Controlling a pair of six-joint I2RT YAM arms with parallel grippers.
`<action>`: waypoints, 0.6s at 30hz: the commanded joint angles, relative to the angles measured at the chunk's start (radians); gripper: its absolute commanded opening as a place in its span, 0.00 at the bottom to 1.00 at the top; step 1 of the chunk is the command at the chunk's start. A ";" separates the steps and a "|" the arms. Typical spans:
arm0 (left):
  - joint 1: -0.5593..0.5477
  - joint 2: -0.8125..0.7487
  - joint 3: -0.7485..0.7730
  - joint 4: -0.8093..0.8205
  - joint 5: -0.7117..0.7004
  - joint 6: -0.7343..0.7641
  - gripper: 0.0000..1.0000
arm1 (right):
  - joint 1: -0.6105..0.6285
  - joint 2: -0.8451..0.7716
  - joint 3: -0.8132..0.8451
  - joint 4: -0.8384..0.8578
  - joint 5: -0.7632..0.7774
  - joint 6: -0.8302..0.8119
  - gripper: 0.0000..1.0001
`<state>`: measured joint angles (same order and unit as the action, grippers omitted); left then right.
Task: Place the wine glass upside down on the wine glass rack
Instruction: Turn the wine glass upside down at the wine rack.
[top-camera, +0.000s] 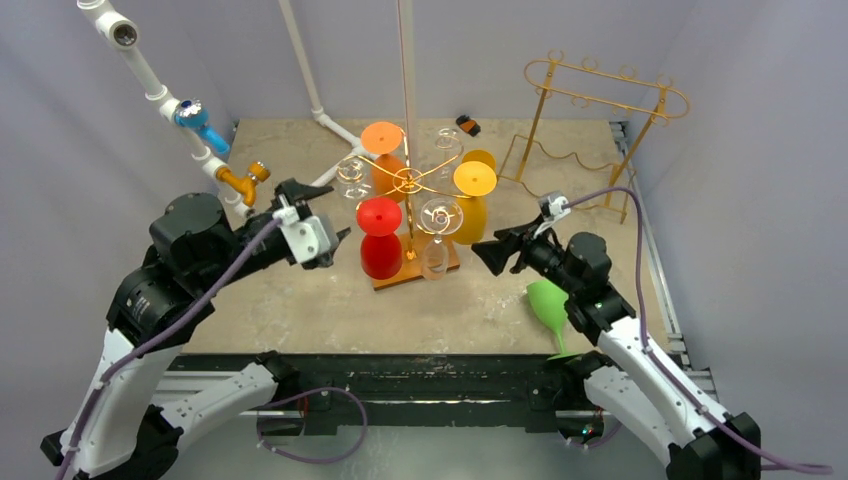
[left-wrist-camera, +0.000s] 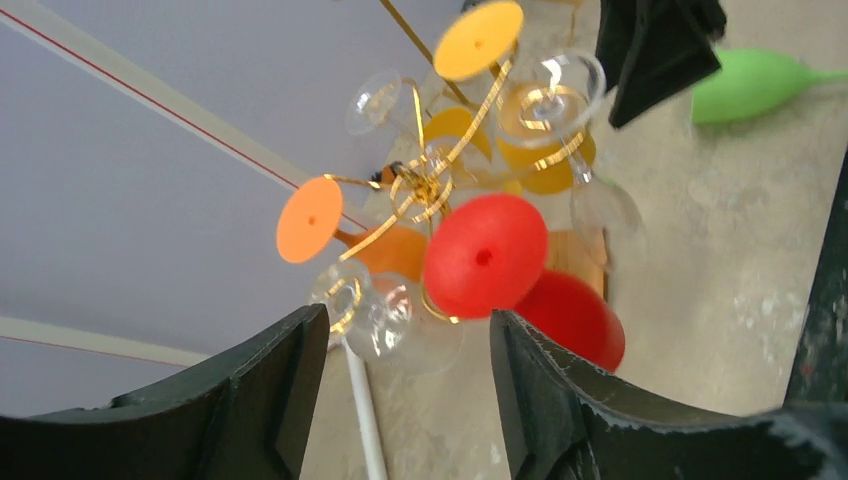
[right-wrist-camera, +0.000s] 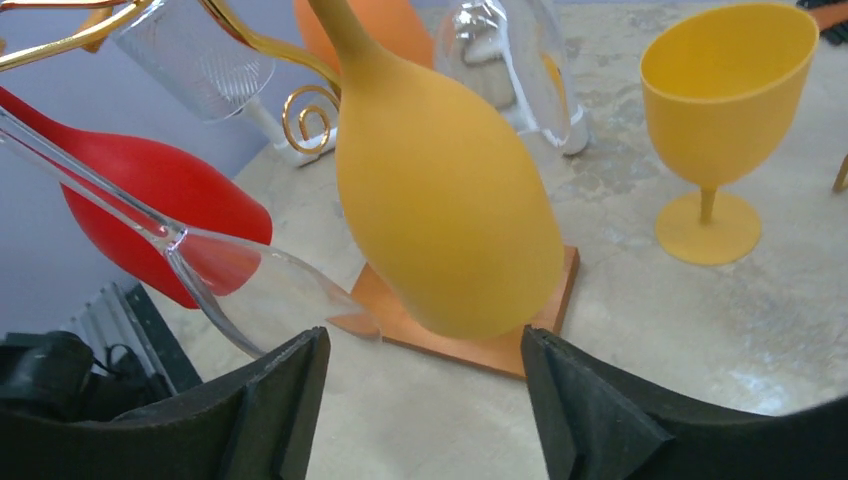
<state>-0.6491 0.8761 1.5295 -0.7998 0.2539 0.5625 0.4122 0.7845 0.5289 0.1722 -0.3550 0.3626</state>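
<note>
The wine glass rack (top-camera: 408, 182), gold arms on a wooden base (right-wrist-camera: 548, 328), stands mid-table. Red (top-camera: 380, 240), orange (top-camera: 383, 140), yellow (top-camera: 470, 215) and clear (top-camera: 437, 235) wine glasses hang upside down from it. A green wine glass (top-camera: 548, 305) lies on its side on the table beside my right arm. A yellow goblet (right-wrist-camera: 725, 90) stands upright behind the rack. My left gripper (top-camera: 335, 245) hovers open just left of the red glass (left-wrist-camera: 485, 255), holding nothing. My right gripper (top-camera: 490, 255) is open and empty, facing the hanging yellow glass (right-wrist-camera: 445, 200).
A white pipe with blue and orange valves (top-camera: 200, 130) runs along the left wall. A second gold wire rack (top-camera: 600, 110) stands at the back right. A small black and orange object (top-camera: 467, 124) lies at the back.
</note>
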 joint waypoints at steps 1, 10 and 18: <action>0.003 -0.066 -0.148 -0.160 0.026 0.235 0.57 | -0.002 -0.057 -0.087 -0.003 0.051 0.179 0.67; 0.003 -0.282 -0.496 -0.168 0.024 0.601 0.30 | -0.003 0.028 -0.144 -0.027 0.162 0.373 0.31; 0.003 -0.412 -0.844 -0.016 0.067 0.961 0.23 | -0.003 0.273 -0.135 0.090 0.209 0.499 0.06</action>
<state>-0.6491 0.4999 0.8165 -0.9295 0.2699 1.2732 0.4122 0.9634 0.3855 0.1627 -0.1928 0.7738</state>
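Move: Both hands are empty beside the loaded rack. From the left hand the upside-down red glass hangs about 7 cm ahead, 9 cm right and 20 cm lower, with a clear glass some 18 cm ahead and 3 cm right at similar height. From the right hand the hanging yellow glass is about level, 9 cm ahead and 5 cm left; the near clear glass is 4 cm ahead, 10 cm left. Both empty hands sink beside the rack, left about 22 cm, right about 12 cm while tipping down, fingers closing. ##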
